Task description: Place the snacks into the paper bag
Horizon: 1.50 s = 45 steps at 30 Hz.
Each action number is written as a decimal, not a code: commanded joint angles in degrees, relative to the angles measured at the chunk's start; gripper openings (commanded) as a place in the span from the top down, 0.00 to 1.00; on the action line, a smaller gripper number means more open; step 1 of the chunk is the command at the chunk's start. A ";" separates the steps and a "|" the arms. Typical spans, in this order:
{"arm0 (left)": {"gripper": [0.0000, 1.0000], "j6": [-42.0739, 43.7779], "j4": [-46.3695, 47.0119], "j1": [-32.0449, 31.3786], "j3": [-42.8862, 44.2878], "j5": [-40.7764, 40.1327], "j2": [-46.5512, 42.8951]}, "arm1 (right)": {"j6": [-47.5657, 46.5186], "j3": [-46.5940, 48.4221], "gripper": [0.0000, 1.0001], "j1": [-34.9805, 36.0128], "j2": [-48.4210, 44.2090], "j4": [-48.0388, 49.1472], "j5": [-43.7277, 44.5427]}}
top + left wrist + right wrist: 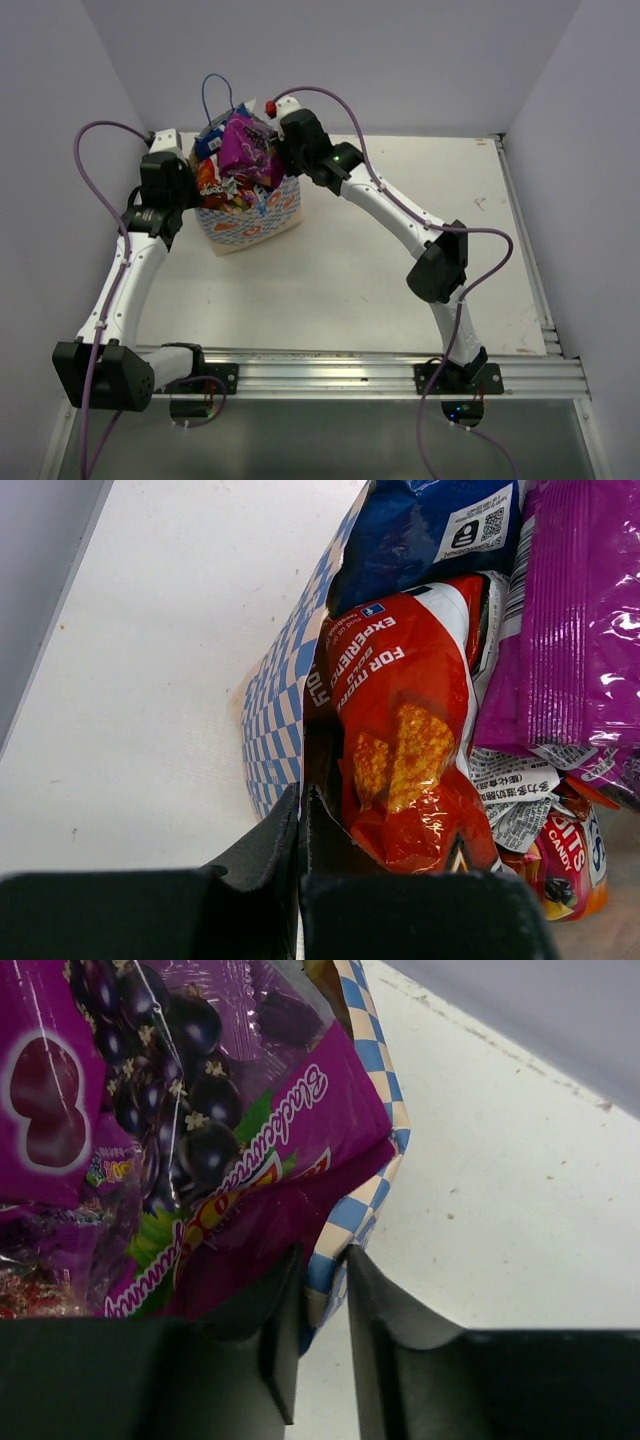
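The paper bag [255, 225] stands at the back left of the table, stuffed above its rim with snacks. A purple grape packet [250, 150] lies on top, with a red chips packet [410, 730], a dark blue packet [420, 530] and a yellow-red candy packet [570, 865] beside it. My left gripper [300, 795] is shut on the bag's checkered left rim [285, 700]. My right gripper [325, 1260] pinches the checkered right rim [375, 1080], one finger inside against the purple packet [200, 1140], the other outside.
A thin blue cord handle [215, 90] loops up behind the bag. Grey walls close in the back and both sides. The white table [400, 290] stretches right of the bag, and a metal rail [350, 375] runs along the near edge.
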 commanded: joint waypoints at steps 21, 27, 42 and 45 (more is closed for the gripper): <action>1.00 -1.57 2.38 -3.89 4.24 -4.85 -5.93 | -3.42 0.44 1.00 3.65 -12.78 -9.29 5.10; 1.00 -3.15 1.24 -4.77 3.10 -2.83 -8.57 | -2.98 -2.29 1.00 5.50 -16.38 -13.33 7.48; 1.00 -11.06 -2.10 -23.90 3.18 -6.85 -12.62 | 5.80 -20.39 1.00 8.75 -34.14 -17.19 16.00; 1.00 -12.46 -3.33 -28.57 4.24 -10.02 -12.00 | 7.30 -21.01 1.00 9.37 -36.60 -19.39 17.49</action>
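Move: The paper bag's right rim stands between my right hand's half-open fingers, about 1 cm below their middle. The purple packet bulges out of the bag about 9 cm left of that hand and 3 cm farther out, at its height. My left hand still grips the left rim: the middle of the bag lies some 8 cm ahead, 11 cm right and 12 cm below, the red packet about 3 cm ahead and 5 cm right, 2 cm lower. I sink my right hand a little and shut its fingers on the right rim, while my left hand keeps its pinch on the left one. Then with both I draw the bag back and to the right: the right hand about 15 cm back and 11 right, rolling its left side down a bit, the left about 11 cm right and 8 back, turning some 15 degrees clockwise; both end a couple of centimetres higher. ##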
